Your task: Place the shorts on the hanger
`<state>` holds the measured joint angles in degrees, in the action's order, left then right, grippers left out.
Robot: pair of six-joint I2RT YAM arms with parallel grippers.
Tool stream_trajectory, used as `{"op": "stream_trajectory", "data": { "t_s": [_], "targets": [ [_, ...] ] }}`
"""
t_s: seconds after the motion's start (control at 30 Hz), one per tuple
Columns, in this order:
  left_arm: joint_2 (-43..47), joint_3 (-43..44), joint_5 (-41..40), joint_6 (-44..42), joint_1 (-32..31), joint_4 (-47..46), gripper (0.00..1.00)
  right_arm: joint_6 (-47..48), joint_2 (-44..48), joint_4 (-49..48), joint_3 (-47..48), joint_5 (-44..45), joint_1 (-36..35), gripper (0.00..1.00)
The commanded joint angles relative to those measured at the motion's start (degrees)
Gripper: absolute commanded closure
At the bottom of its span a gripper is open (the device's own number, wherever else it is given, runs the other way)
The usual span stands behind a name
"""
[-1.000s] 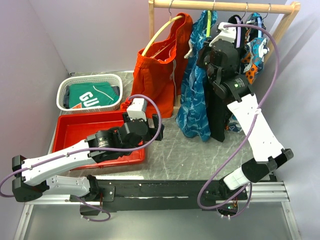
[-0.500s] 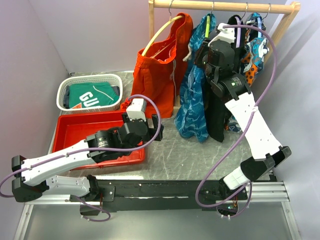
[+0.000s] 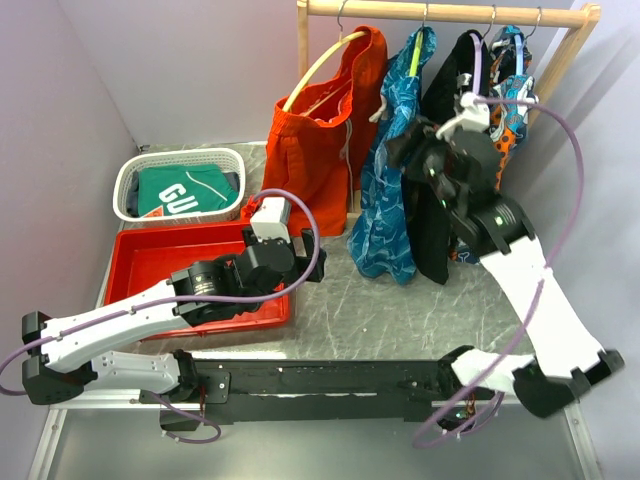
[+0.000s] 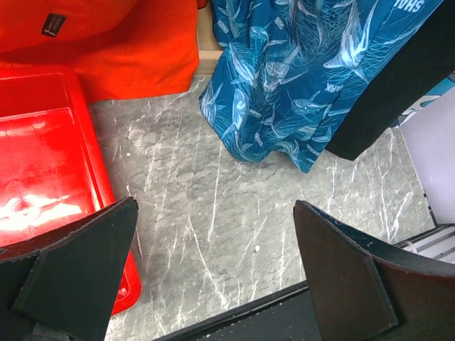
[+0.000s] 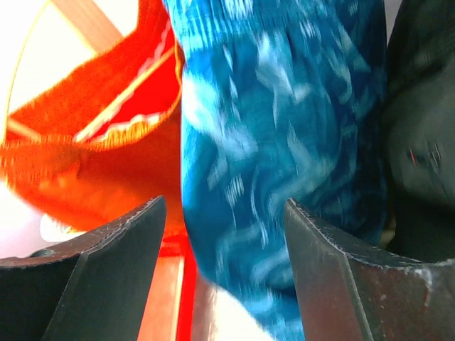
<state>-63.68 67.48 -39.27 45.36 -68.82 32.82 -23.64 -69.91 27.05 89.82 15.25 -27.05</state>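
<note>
The blue-and-teal shorts (image 3: 390,190) hang from the lime-green hanger (image 3: 416,55) on the wooden rail, their hem reaching down to the table. My right gripper (image 3: 408,150) is open beside the shorts' right edge at mid height. In the right wrist view its fingers (image 5: 114,263) stand wide apart, with the blurred shorts (image 5: 277,142) ahead and nothing gripped. My left gripper (image 3: 308,252) is open well above the table by the red tray. In the left wrist view it (image 4: 213,277) frames bare table, with the shorts' hem (image 4: 284,78) beyond.
Orange shorts (image 3: 320,130) on a yellow hanger (image 3: 315,70) hang left of the shorts. A black garment (image 3: 435,220) and a patterned one (image 3: 510,110) hang on the right. A red tray (image 3: 150,260) and a white basket (image 3: 135,170) sit at the left.
My right gripper has opened and drawn back down, away from the top of the shorts. The shorts stay hanging. The left arm has not moved.
</note>
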Motion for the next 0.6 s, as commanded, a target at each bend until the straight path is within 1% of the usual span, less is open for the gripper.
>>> {"op": "stream_trajectory", "data": {
  "t_s": [0.0,0.13,0.17,0.23,0.27,0.33,0.43,0.53,0.57],
  "targets": [
    [-0.6,0.3,-0.1,1.9,0.1,1.5,0.04,-2.6,6.0,0.4,-6.0,-1.6,-1.6,0.25],
    [-1.5,-0.3,-0.2,3.0,0.1,2.6,0.04,-6.1,10.8,1.1,-12.7,0.2,-4.2,0.25],
    [-2.1,-0.8,-0.3,3.6,0.1,2.8,0.04,-6.7,12.9,0.8,-15.8,0.3,-4.9,0.25],
    [-2.4,-1.3,0.0,4.3,0.2,3.3,0.04,-7.9,14.8,0.3,-18.7,2.0,-7.4,0.25],
    [-2.8,-1.7,0.2,4.8,0.2,3.3,0.04,-8.2,16.5,0.2,-21.6,2.4,-8.4,0.25],
    [-3.4,-2.2,0.7,5.6,0.2,3.6,0.04,-9.6,18.1,-0.7,-24.4,4.6,-12.1,0.25],
    [-4.1,-4.0,0.9,7.1,0.2,3.1,0.04,-12.1,21.6,-3.3,-31.3,5.5,-17.0,0.25],
    [-4.8,-6.9,2.1,8.2,0.3,0.9,0.04,-14.8,25.5,-5.3,-38.2,7.6,-19.7,0.25],
    [-5.1,-8.6,2.4,9.0,0.2,0.2,0.04,-15.3,26.2,-6.2,-42.1,7.8,-20.1,0.25]
  ]
}}
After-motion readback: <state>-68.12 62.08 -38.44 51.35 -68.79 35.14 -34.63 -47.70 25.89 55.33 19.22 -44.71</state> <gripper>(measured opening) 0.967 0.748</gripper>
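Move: The shorts already hang on the rail, free of the right hand's fingers; their middle lies about 9 cm straight ahead of that hand and some 12 cm below it. Black clothes hang about 9 cm to this hand's right and 9 cm ahead; the orange bag stands about 10 cm ahead and 15 cm to its left, both lower. From the left hand the shorts lie roughly 20 cm ahead and 16 cm to the right, about level. Down and back from the hung shorts towards its own base goes the right hand, sinking about 14 cm while drawing back some 11, and easing left later on; it tips down and turns counter-clockwise by roughly 10 degrees each, fingers still open and holding nothing. Wide open too, the left hand sinks nearly straight down about 7 cm, tipping slightly downward. ##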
